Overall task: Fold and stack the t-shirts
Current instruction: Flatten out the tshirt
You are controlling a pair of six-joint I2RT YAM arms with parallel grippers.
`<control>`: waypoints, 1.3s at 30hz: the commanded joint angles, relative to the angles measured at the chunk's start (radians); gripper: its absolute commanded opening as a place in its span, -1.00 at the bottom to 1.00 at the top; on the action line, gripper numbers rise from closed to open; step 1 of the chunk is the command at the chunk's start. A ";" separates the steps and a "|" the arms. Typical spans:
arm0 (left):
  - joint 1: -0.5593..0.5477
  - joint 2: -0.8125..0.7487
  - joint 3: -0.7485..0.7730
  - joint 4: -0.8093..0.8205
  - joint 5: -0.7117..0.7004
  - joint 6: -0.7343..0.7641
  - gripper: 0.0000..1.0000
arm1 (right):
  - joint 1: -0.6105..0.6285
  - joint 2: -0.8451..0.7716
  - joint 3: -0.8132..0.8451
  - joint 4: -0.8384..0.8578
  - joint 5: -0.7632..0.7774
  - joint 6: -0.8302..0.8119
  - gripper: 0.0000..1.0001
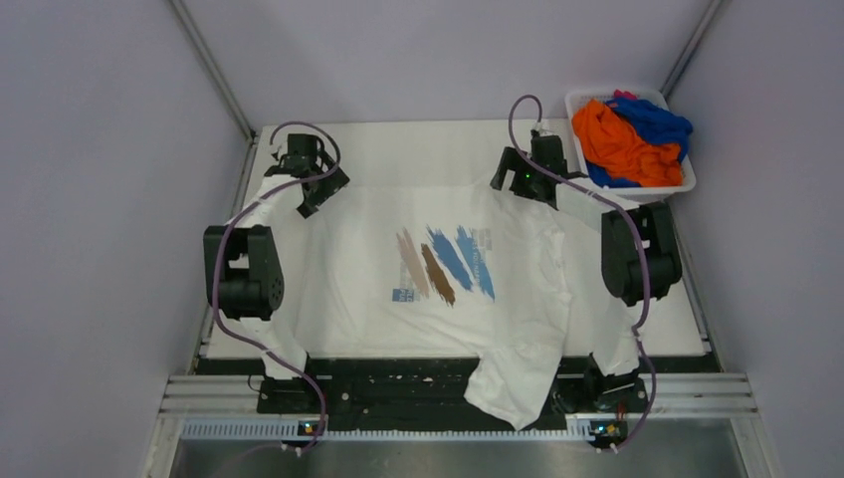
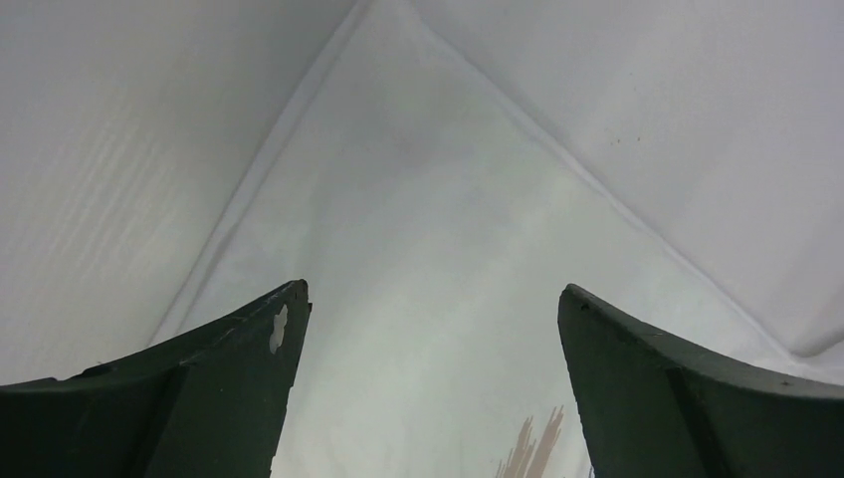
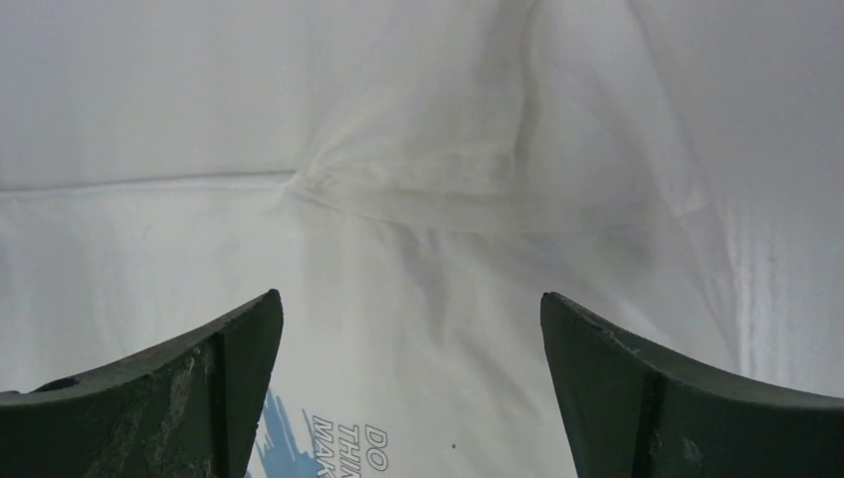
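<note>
The white t-shirt [image 1: 438,269] lies spread flat on the table, print side up, with blue and brown slanted strokes [image 1: 443,264]. One part hangs over the table's near edge [image 1: 513,383]. My left gripper [image 1: 316,191] is open and empty above the shirt's far left corner; the left wrist view shows white cloth [image 2: 438,229] and brown print between its jaws [image 2: 433,299]. My right gripper [image 1: 518,181] is open and empty above the shirt's far right part; the right wrist view [image 3: 410,304] shows a creased fold [image 3: 428,179] and blue print [image 3: 279,438]. Orange [image 1: 622,144], blue [image 1: 657,119] and pink-red [image 1: 625,97] shirts lie in the basket.
A white plastic basket [image 1: 687,184] stands at the far right corner of the table. Grey walls close in the left, right and back. The arm bases and a metal rail [image 1: 448,393] run along the near edge.
</note>
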 commanded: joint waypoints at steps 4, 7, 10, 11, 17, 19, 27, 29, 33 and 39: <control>-0.021 0.076 -0.011 0.011 0.060 0.006 0.98 | 0.033 0.092 0.044 0.097 -0.112 0.037 0.98; -0.021 0.095 -0.025 0.017 0.053 0.001 0.98 | 0.038 0.143 0.090 0.101 -0.117 0.027 0.97; -0.022 0.110 -0.023 0.007 0.035 -0.001 0.98 | 0.040 0.200 0.149 0.098 -0.100 0.020 0.97; -0.021 0.115 -0.019 -0.004 0.028 -0.002 0.97 | 0.040 0.229 0.171 0.094 -0.095 0.019 0.97; -0.022 0.123 -0.038 -0.033 -0.012 -0.009 0.97 | 0.054 0.340 0.309 0.096 -0.072 -0.011 0.97; -0.021 0.123 -0.038 -0.040 -0.022 -0.009 0.97 | 0.056 0.377 0.366 0.118 -0.061 -0.022 0.97; -0.022 0.125 -0.030 -0.063 -0.060 0.005 0.96 | 0.089 0.537 0.660 0.237 -0.077 -0.068 0.97; -0.021 0.127 -0.022 -0.071 -0.064 0.006 0.97 | 0.102 0.615 0.754 0.273 -0.095 -0.081 0.97; -0.021 0.121 -0.007 -0.094 -0.082 0.009 0.97 | 0.115 0.796 1.016 0.247 -0.097 -0.101 0.97; -0.021 0.079 -0.006 -0.099 -0.091 0.020 0.97 | 0.115 0.780 1.069 0.249 -0.117 -0.135 0.97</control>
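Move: For the left gripper, the strip of t-shirt inside its left edge lies about 8 cm below and 3 cm back; the shirt's far-left corner is some 7 cm ahead and 4 cm left. For the right gripper, the rumpled far edge of the t-shirt at its right shoulder is about 5 cm ahead, 4 cm left and 5 cm down; the shirt's print sits 21 cm back and 15 cm left, the laundry basket roughly 16 cm ahead and 35 cm right. Bring the open left gripper down onto the t-shirt beside its left edge, about 7 cm and slightly back, tipping the fingers more steeply down, and rest it on the cloth. Meanwhile dip the open right gripper some 4 cm over the right shoulder, then sweep it forward about 19 cm and left past the far edge, rising again and tilting its fingers up about 25 degrees. ##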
